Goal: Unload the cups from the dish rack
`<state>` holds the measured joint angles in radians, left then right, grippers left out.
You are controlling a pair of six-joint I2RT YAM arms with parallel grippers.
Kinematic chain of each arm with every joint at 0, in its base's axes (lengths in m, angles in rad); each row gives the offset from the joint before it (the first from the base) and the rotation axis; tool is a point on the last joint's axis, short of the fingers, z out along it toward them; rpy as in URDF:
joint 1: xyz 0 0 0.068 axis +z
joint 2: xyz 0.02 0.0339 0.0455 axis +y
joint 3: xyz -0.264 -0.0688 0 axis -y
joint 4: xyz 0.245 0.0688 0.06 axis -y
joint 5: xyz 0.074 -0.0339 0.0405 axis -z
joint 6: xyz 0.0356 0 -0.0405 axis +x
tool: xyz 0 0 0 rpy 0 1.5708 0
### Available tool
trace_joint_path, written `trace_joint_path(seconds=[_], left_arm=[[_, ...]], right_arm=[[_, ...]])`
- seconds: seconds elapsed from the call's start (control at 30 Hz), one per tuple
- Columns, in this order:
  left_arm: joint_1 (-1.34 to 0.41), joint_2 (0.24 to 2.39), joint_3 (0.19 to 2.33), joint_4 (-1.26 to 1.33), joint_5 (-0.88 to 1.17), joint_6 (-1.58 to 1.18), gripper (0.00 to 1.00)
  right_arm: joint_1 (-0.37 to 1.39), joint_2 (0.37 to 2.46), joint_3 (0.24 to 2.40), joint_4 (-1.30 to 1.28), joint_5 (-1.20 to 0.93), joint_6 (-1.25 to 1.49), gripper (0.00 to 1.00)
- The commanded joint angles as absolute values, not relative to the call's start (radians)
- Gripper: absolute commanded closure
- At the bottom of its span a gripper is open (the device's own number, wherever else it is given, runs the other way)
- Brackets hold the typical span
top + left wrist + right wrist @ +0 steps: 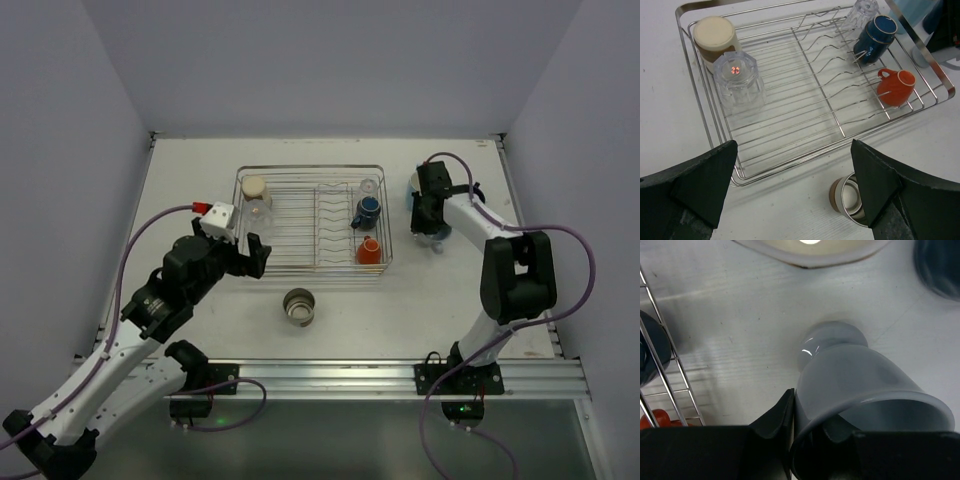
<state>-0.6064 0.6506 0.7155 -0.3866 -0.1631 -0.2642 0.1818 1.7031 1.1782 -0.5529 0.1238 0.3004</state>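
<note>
The dish rack [300,262] [815,90] holds a cream-topped brown cup [256,187] [714,37], a clear glass [260,209] [737,80], a second clear glass [368,187] [862,12], a navy mug [366,210] [875,37] and an orange mug [369,250] [897,86]. A metallic cup [299,306] [847,197] stands on the table in front of the rack. My left gripper [240,258] [795,185] hovers open over the rack's front edge, holding nothing. My right gripper [428,222] [810,425], right of the rack, is shut on the rim of a tilted light blue cup [855,375], one finger inside it.
Beyond the held cup in the right wrist view lie a pale rim [810,250] and a dark navy vessel [940,260], both cut off. The rack's right wall [660,340] is close on that gripper's left. Grey walls enclose the table.
</note>
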Motion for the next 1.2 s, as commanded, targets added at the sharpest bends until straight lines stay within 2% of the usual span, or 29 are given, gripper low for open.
trace_joint_path(seconds=[0.0, 0.1, 0.13, 0.17, 0.27, 0.33, 0.57, 0.7, 0.93, 1.17], left_arm=[[-0.594, 0.661, 0.715, -0.368, -0.158, -0.232, 0.00], [-0.592, 0.672, 0.721, -0.368, -0.167, -0.232, 0.00], [-0.592, 0.681, 0.724, -0.370, -0.175, -0.232, 0.00], [-0.592, 0.689, 0.727, -0.370, -0.178, -0.232, 0.00], [-0.592, 0.719, 0.752, -0.383, -0.201, -0.241, 0.00], [-0.592, 0.742, 0.775, -0.391, -0.213, -0.248, 0.00], [-0.592, 0.814, 0.842, -0.420, -0.228, -0.313, 0.00], [-0.592, 0.877, 0.874, -0.384, -0.276, -0.353, 0.00], [-0.588, 1.125, 0.934, -0.292, -0.469, -0.379, 0.00], [-0.531, 1.325, 1.018, -0.230, -0.525, -0.377, 0.00]], right_arm=[[0.176, 1.723, 1.236, -0.531, 0.175, 0.268, 0.99], [0.178, 1.729, 1.255, -0.549, 0.187, 0.273, 0.89], [0.178, 1.715, 1.255, -0.555, 0.187, 0.276, 0.75], [0.176, 1.704, 1.253, -0.555, 0.186, 0.281, 0.67], [0.178, 1.643, 1.252, -0.569, 0.181, 0.291, 0.49], [0.178, 1.602, 1.239, -0.568, 0.170, 0.299, 0.42], [0.178, 1.381, 1.146, -0.517, 0.077, 0.350, 0.39], [0.187, 1.153, 0.993, -0.424, 0.000, 0.393, 0.38], [0.282, 0.853, 0.802, -0.259, -0.215, 0.455, 0.31], [0.365, 0.710, 0.661, -0.155, -0.359, 0.497, 0.21]])
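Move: The clear glass in the rack's left end stands about 16 cm straight ahead of the open left hand and 18 cm below; the cream cup is 6 cm beyond it, and the steel cup is 5 cm behind the hand and 10 cm to its right. The right hand holds the small grey cup, its middle about 2 cm ahead and 4 cm below; the light blue mug is 9 cm ahead and 1 cm left, the dark blue mug 7 cm ahead and 9 cm right. The right fingers open and let go of the small grey cup's rim at the table, then that hand climbs some 17 cm while drawing back 12 cm and left, its fingers swinging up towards level. Meanwhile the wide-open left hand, slow at first, advances about 10 cm and sinks 6 to 7 cm towards the clear glass, turning counter-clockwise roughly 20 degrees and tipping down. ##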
